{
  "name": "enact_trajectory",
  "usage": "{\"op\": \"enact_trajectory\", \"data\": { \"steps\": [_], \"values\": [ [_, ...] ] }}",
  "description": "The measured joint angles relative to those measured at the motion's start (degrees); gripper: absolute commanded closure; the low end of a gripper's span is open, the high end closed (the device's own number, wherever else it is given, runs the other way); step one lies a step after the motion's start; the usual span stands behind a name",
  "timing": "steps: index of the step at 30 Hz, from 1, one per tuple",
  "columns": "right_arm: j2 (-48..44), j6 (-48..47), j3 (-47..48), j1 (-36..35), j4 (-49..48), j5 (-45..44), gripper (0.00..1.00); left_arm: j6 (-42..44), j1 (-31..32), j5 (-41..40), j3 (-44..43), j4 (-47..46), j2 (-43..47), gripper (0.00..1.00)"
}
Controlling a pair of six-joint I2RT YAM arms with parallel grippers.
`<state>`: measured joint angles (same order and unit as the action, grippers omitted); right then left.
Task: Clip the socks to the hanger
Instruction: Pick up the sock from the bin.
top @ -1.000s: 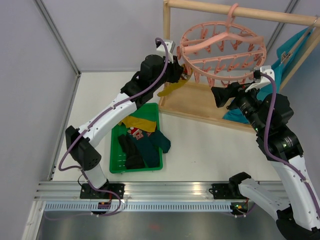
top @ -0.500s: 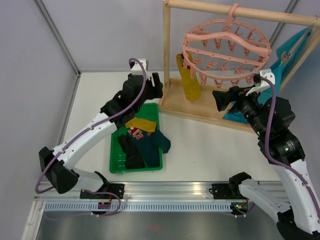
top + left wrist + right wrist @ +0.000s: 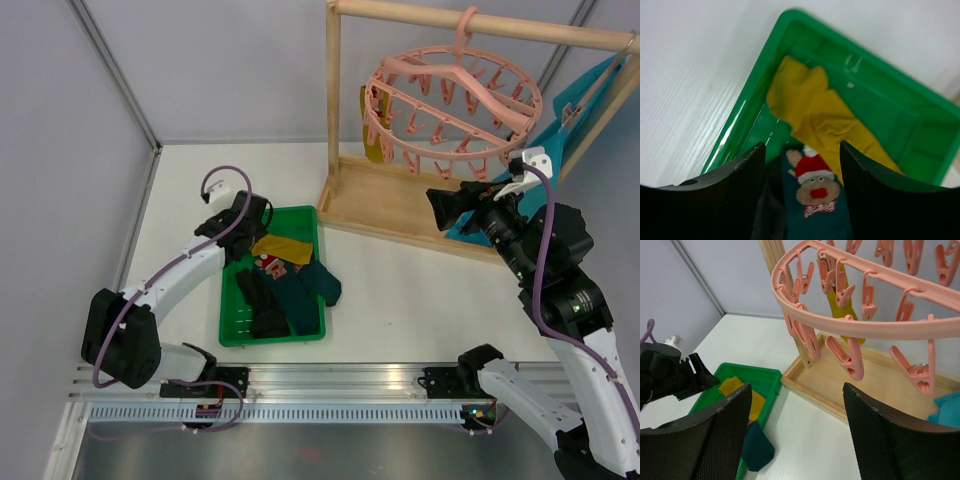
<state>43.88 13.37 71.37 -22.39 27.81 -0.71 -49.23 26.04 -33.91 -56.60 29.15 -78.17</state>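
Note:
The pink hanger (image 3: 452, 100) hangs by its hook from the wooden rack's top bar. One mustard sock (image 3: 372, 140) hangs clipped at its left rim; it also shows in the right wrist view (image 3: 842, 305) behind the ring (image 3: 865, 326). More socks lie in the green tray (image 3: 232, 325): mustard (image 3: 283, 245), red-and-white patterned (image 3: 272, 265), dark teal (image 3: 312, 285), black (image 3: 262, 303). My left gripper (image 3: 240, 225) is open and empty, low over the tray's far left corner, above the mustard sock (image 3: 820, 115) and patterned sock (image 3: 815, 185). My right gripper (image 3: 443, 205) is open and empty, just below the hanger's front rim.
The wooden rack (image 3: 333, 100) stands on a flat wooden base (image 3: 400, 205) at the back right. A large teal cloth (image 3: 580, 100) hangs at its right end. Grey walls close the table's left and back sides.
My left arm has let go of the mustard sock, now clipped to the hanger, and swung down and left to the tray. The hanger has swung back level. The right arm barely moved.

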Motion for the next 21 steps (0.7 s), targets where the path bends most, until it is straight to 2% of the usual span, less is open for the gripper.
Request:
{"op": "enact_trajectory", "data": {
  "steps": [3, 7, 14, 21],
  "values": [
    [0.11, 0.04, -0.81, 0.0, 0.02, 0.87, 0.2, -5.55, -0.24, 0.44, 3.41, 2.25, 0.0, 0.33],
    [0.11, 0.04, -1.18, 0.0, 0.02, 1.09, 0.2, -12.15, -0.96, 1.05, 3.78, 2.29, 0.0, 0.33],
    [0.09, 0.02, -1.2, 0.0, 0.04, 1.27, 0.2, -18.8, -4.02, 3.37, 5.55, -0.5, -1.79, 0.33],
    [0.11, 0.04, -1.22, 0.0, 0.04, 1.68, 0.2, -22.82, -4.48, 6.38, 6.47, -3.32, -4.35, 0.33]
  ]
}}
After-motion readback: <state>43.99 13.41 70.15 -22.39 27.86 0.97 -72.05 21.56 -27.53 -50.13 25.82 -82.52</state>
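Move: From the left hand, holding nothing with its fingers apart, the yellow sock in the green bin lies about 5 cm ahead, 5 cm to the right and some 12 cm below. The reindeer sock's middle is roughly 10 cm back and 10 cm right of the hand, the black sock's about 13 cm back and 2 cm right, both low in the bin as well. From the right hand the yellow sock is about 14 cm ahead, 34 cm left and 41 cm down. Sinking about 6 cm towards the yellow sock, the left hand first drops quickly while easing back nearly 2 cm, then regains most of that as it goes on down. The wrist swings some 15 degrees counter-clockwise and rolls about as much, its left side dipping; the fingers stay open and don't reach the sock yet. ##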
